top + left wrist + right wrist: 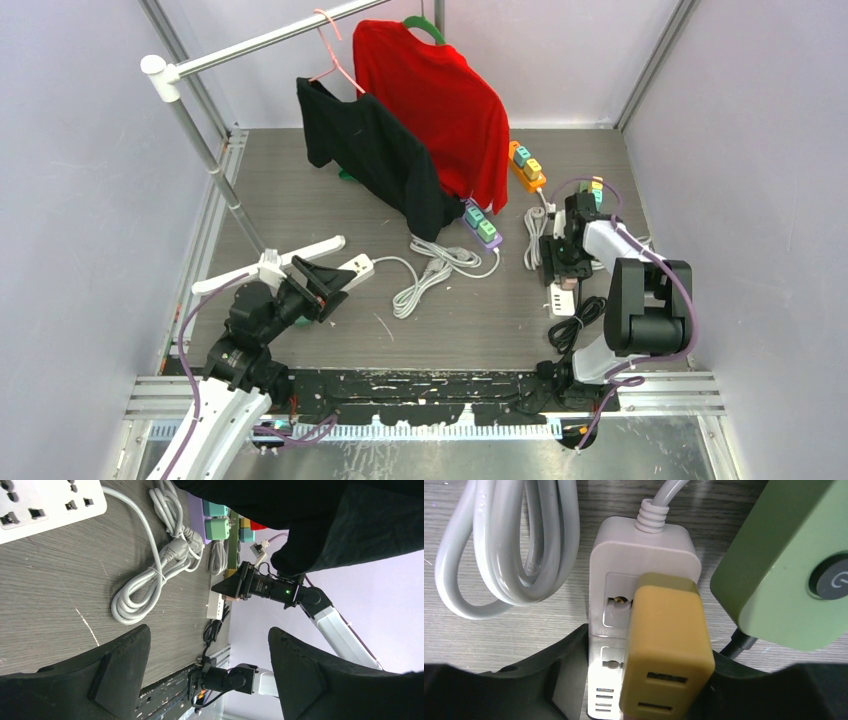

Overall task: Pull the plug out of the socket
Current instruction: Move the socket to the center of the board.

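A mustard-yellow plug (669,645) stands in the white socket strip (644,550), which lies on the grey table at the right (563,298). My right gripper (651,655) hangs straight over it, jaws partly closed to either side of the plug. The right finger (744,680) lies against the plug's side. The left finger (559,670) sits at the strip's edge, with a narrow gap to the plug. In the top view the right gripper (565,262) hides the plug. My left gripper (210,650) is open and empty, hovering near another white strip (355,268).
A green power strip (789,555) lies close to the right of the plug, a coiled white cable (509,545) to the left. A black cable (575,325) coils near the right arm's base. Purple (482,225) and orange (527,167) strips lie under hanging red (430,100) and black (375,150) garments.
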`<state>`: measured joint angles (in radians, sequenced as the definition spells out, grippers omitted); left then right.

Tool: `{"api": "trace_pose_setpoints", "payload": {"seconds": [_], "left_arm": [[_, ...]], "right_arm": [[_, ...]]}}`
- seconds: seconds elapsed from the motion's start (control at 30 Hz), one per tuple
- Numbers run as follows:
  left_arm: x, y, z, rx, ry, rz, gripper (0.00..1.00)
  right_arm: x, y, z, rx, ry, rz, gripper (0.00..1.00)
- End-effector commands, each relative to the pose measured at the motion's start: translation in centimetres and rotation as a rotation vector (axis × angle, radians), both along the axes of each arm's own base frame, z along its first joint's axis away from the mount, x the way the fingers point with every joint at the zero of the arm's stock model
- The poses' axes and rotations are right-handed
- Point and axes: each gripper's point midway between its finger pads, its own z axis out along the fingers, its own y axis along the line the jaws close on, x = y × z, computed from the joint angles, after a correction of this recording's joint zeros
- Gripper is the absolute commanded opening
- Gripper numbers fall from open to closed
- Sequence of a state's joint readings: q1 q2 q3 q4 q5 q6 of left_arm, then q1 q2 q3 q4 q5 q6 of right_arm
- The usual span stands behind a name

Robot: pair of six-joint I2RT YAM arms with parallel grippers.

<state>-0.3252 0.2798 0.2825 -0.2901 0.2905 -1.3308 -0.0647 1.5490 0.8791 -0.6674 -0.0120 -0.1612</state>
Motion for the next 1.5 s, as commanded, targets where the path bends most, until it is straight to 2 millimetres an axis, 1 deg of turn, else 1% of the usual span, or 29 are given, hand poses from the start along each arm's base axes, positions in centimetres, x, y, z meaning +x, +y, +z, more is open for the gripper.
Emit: {"api": "trace_pose_setpoints", "payload": {"seconds": [0.0, 0.13, 0.27, 0.33, 0.4, 0.5, 0.63, 0.7, 0.8, 0.9, 1.03, 1.13, 1.23, 1.33, 1.4, 1.47], "left_arm": [[0.1, -0.7, 2.2, -0.035, -0.093, -0.044, 0.87], [-0.1, -1.0, 2.7, -0.044, -0.124, -0.066, 0.87], [-0.2, -1.3, 3.4, -0.048, -0.164, -0.093, 0.87], [-0.4, -1.4, 3.6, -0.044, -0.179, -0.108, 0.87], [-0.5, -1.6, 3.8, -0.039, -0.197, -0.125, 0.87], [-0.7, -1.8, 4.0, -0.025, -0.221, -0.151, 0.87], [-0.7, -2.1, 4.0, -0.016, -0.232, -0.175, 0.87], [-0.7, -2.2, 3.9, -0.013, -0.227, -0.183, 0.87], [-0.6, -2.3, 3.5, -0.010, -0.218, -0.186, 0.87], [-0.5, -2.5, 3.3, -0.008, -0.217, -0.191, 0.87], [-0.4, -2.7, 2.9, -0.001, -0.205, -0.196, 0.87], [-0.4, -2.8, 2.6, 0.003, -0.194, -0.197, 0.86], [-0.5, -3.0, 2.2, 0.007, -0.189, -0.196, 0.86], [-0.6, -3.2, 2.0, 0.012, -0.182, -0.197, 0.86], [-0.7, -3.4, 1.7, 0.016, -0.178, -0.202, 0.86], [-0.7, -3.4, 1.5, 0.022, -0.175, -0.201, 0.86]], "right_arm": [[0.0, 0.3, 1.5, 0.001, -0.060, 0.075, 0.30], [-0.2, 1.1, 3.4, 0.039, -0.113, 0.146, 0.19], [-0.3, 2.1, 6.0, 0.077, -0.184, 0.238, 0.14], [-0.3, 3.0, 7.3, 0.116, -0.213, 0.285, 0.12], [-0.7, 4.3, 8.4, 0.180, -0.227, 0.354, 0.10], [-1.6, 6.6, 9.3, 0.280, -0.218, 0.469, 0.09], [-3.5, 9.8, 9.5, 0.355, -0.180, 0.660, 0.08], [-4.8, 11.9, 9.6, 0.407, -0.162, 0.755, 0.08], [-7.3, 15.1, 9.4, 0.484, -0.123, 0.918, 0.07], [-9.0, 17.2, 8.9, 0.530, -0.069, 1.028, 0.06], [-9.4, 19.2, 8.1, 0.536, -0.034, 1.084, 0.06], [-10.1, 20.5, 7.0, 0.515, 0.002, 1.137, 0.07], [-11.0, 21.8, 5.4, 0.455, 0.038, 1.225, 0.09], [-11.3, 23.2, 4.1, 0.410, 0.071, 1.261, 0.10], [-11.3, 24.1, 3.6, 0.377, 0.077, 1.286, 0.11], [-11.8, 25.2, 3.2, 0.351, 0.086, 1.323, 0.12]]}}
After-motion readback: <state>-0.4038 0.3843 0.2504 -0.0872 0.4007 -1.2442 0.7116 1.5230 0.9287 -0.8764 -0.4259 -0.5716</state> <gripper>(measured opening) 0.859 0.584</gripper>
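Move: Between the right fingers already sits the white socket, its middle about 3 cm back from the hand and level with it. The clear spot near the front middle of the board lies some 21 cm left and 12 cm back; the black cable coil is about 13 cm back and 3 cm right, the green socket roughly 12 cm ahead and 5 cm right. From the left hand the clear spot is about 25 cm right, 5 cm back and 16 cm below. Keeping its grip on the white socket's sides, the right hand lifts it about 7 cm, swings it left and back towards the clear spot, some 21 cm left and 12 cm back in all, turning about 70 degrees counter-clockwise, then lowers it most of the way back down. The empty left hand, fingers still open, drifts about 3 cm right and turns slightly clockwise. ##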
